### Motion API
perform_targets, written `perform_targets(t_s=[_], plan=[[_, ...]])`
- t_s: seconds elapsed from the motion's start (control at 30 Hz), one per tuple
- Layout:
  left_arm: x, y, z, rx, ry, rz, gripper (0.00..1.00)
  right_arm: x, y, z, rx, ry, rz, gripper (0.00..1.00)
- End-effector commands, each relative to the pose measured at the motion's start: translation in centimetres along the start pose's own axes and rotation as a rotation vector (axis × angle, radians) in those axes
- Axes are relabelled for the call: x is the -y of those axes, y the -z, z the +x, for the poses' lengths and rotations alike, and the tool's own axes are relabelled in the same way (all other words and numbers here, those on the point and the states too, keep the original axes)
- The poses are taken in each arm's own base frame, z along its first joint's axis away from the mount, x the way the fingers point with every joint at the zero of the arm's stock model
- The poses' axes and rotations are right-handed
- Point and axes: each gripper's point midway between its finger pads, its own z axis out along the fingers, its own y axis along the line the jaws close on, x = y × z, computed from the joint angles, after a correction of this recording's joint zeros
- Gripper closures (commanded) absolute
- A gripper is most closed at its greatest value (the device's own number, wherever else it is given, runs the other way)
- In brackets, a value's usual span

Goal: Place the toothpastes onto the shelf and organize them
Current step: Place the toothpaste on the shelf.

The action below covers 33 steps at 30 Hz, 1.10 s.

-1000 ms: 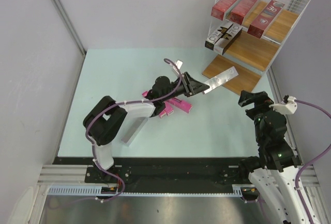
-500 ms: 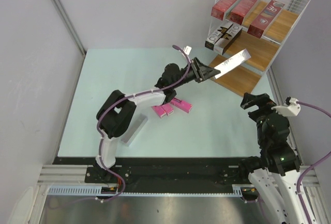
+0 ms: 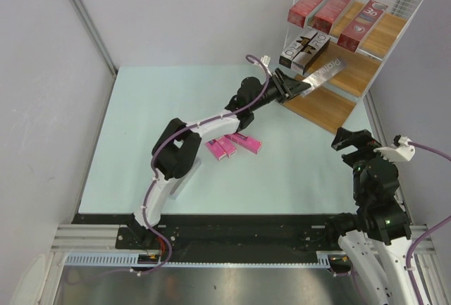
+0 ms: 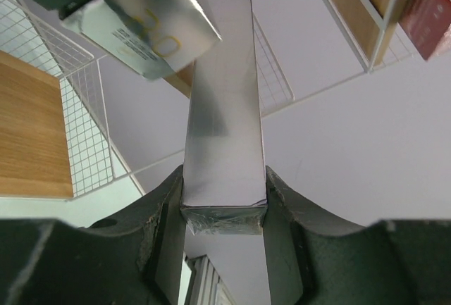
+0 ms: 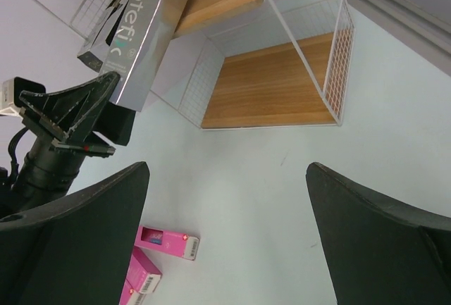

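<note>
My left gripper [image 3: 291, 87] is shut on the near end of a silver-grey toothpaste carton [image 3: 323, 73] [image 4: 224, 108]. It holds the carton in the air, its far end over the middle board of the white wire shelf [image 3: 356, 76]. Beside it on that board lie two silver-grey cartons with black ends [image 3: 303, 49] [image 4: 148, 27]. Three dark red cartons [image 3: 335, 10] lie on the top board. Three pink cartons [image 3: 232, 144] [image 5: 168, 241] lie on the table. My right gripper [image 3: 352, 139] [image 5: 229, 234] hangs open over the table, holding nothing.
The shelf's bottom board [image 3: 325, 109] [image 5: 271, 86] is bare and rests on the table at the back right. White wire walls [image 4: 84, 129] close the shelf's sides. Grey panels wall in the table on the left and at the back.
My left arm has stretched up and to the right, carrying the silver carton from above the table to the shelf's middle board. The right arm has shifted slightly.
</note>
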Motion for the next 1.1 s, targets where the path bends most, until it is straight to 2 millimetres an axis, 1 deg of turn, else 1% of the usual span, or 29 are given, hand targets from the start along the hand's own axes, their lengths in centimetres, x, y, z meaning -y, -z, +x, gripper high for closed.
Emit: perform_targets(t_s=[0.0,0.03,0.07,0.13,0.17,0.33,0.43,0.47,0.53,0.57,0.63,0.67,0.73,0.77,0.8,0.83,0.87,0.93,0.97,1.03,1.07], plan=[[3.4,-1.6,-1.7,0.070,0.048,0.077,1.00,-0.2,0.6,-1.9,0.047,0.009,0.004,0.00],[2.8,-1.8,-1.7,0.081,0.058,0.066,1.00,-0.2,0.6,-1.9,0.048,0.009,0.006,0.01],[2.8,-1.9,-1.8,0.089,0.069,0.067,1.00,-0.2,0.6,-2.0,0.051,0.010,0.005,0.00],[2.1,-2.1,-2.1,0.115,0.084,0.046,1.00,-0.2,0.6,-2.0,0.050,0.014,0.006,0.00],[2.1,-2.2,-2.2,0.126,0.093,0.045,1.00,-0.1,0.6,-2.0,0.049,0.015,0.007,0.00],[1.4,-2.7,-2.9,0.178,0.128,0.013,1.00,-0.1,0.8,-2.2,0.052,0.018,0.007,0.00],[1.5,-3.0,-3.3,0.210,0.150,0.010,0.99,-0.1,0.9,-2.3,0.053,0.021,0.009,0.00],[1.7,-3.2,-3.6,0.215,0.158,0.009,0.98,-0.1,1.0,-2.4,0.054,0.020,0.009,0.00],[1.3,-3.5,-3.7,0.227,0.164,-0.003,0.96,0.1,1.1,-2.4,0.057,0.021,0.012,0.00],[1.5,-3.7,-3.9,0.235,0.169,-0.004,0.93,0.1,1.1,-2.4,0.056,0.021,0.011,0.00],[1.0,-4.1,-4.2,0.249,0.176,-0.027,0.89,0.2,1.2,-2.5,0.058,0.022,0.012,0.00],[1.9,-4.3,-4.7,0.256,0.176,-0.011,0.89,0.2,1.3,-2.5,0.059,0.021,0.013,0.00],[1.1,-4.7,-4.7,0.262,0.182,-0.048,0.89,0.2,1.3,-2.5,0.057,0.027,0.011,0.00],[1.7,-5.0,-5.0,0.268,0.176,-0.045,0.86,0.2,1.3,-2.5,0.057,0.027,0.011,0.00],[1.3,-5.1,-5.0,0.271,0.174,-0.063,0.84,0.2,1.4,-2.4,0.054,0.028,0.011,0.00],[1.4,-5.2,-5.0,0.277,0.174,-0.067,0.82,0.2,1.4,-2.4,0.054,0.026,0.009,0.00],[1.5,-5.3,-5.1,0.280,0.171,-0.066,0.77,0.2,1.4,-2.4,0.053,0.030,0.010,0.00],[1.4,-5.3,-5.1,0.285,0.169,-0.070,0.72,0.3,1.4,-2.5,0.054,0.028,0.011,0.00],[1.6,-5.3,-5.2,0.286,0.171,-0.068,0.67,0.2,1.4,-2.4,0.051,0.031,0.009,0.00],[1.4,-5.3,-5.0,0.281,0.166,-0.070,0.63,0.3,1.5,-2.4,0.050,0.033,0.010,0.01],[1.3,-5.3,-4.9,0.276,0.167,-0.071,0.59,0.3,1.5,-2.4,0.051,0.030,0.011,0.00]])
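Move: The left hand still grips the silver toothpaste by its near end. The free strip of middle shelf it is meant for is centred about 10 cm ahead and 7 cm right, roughly level. On that shelf, the nearer black toothpaste lies some 11 cm ahead and 2 cm right, the other about 12 cm ahead and 2 cm left. From the idle right hand, the strip lies some 27 cm ahead and 5 cm left, about level. The left hand feeds the gripped toothpaste about 5 cm forward, slightly right, beside the black ones, swinging roughly 15 degrees counter-clockwise. ##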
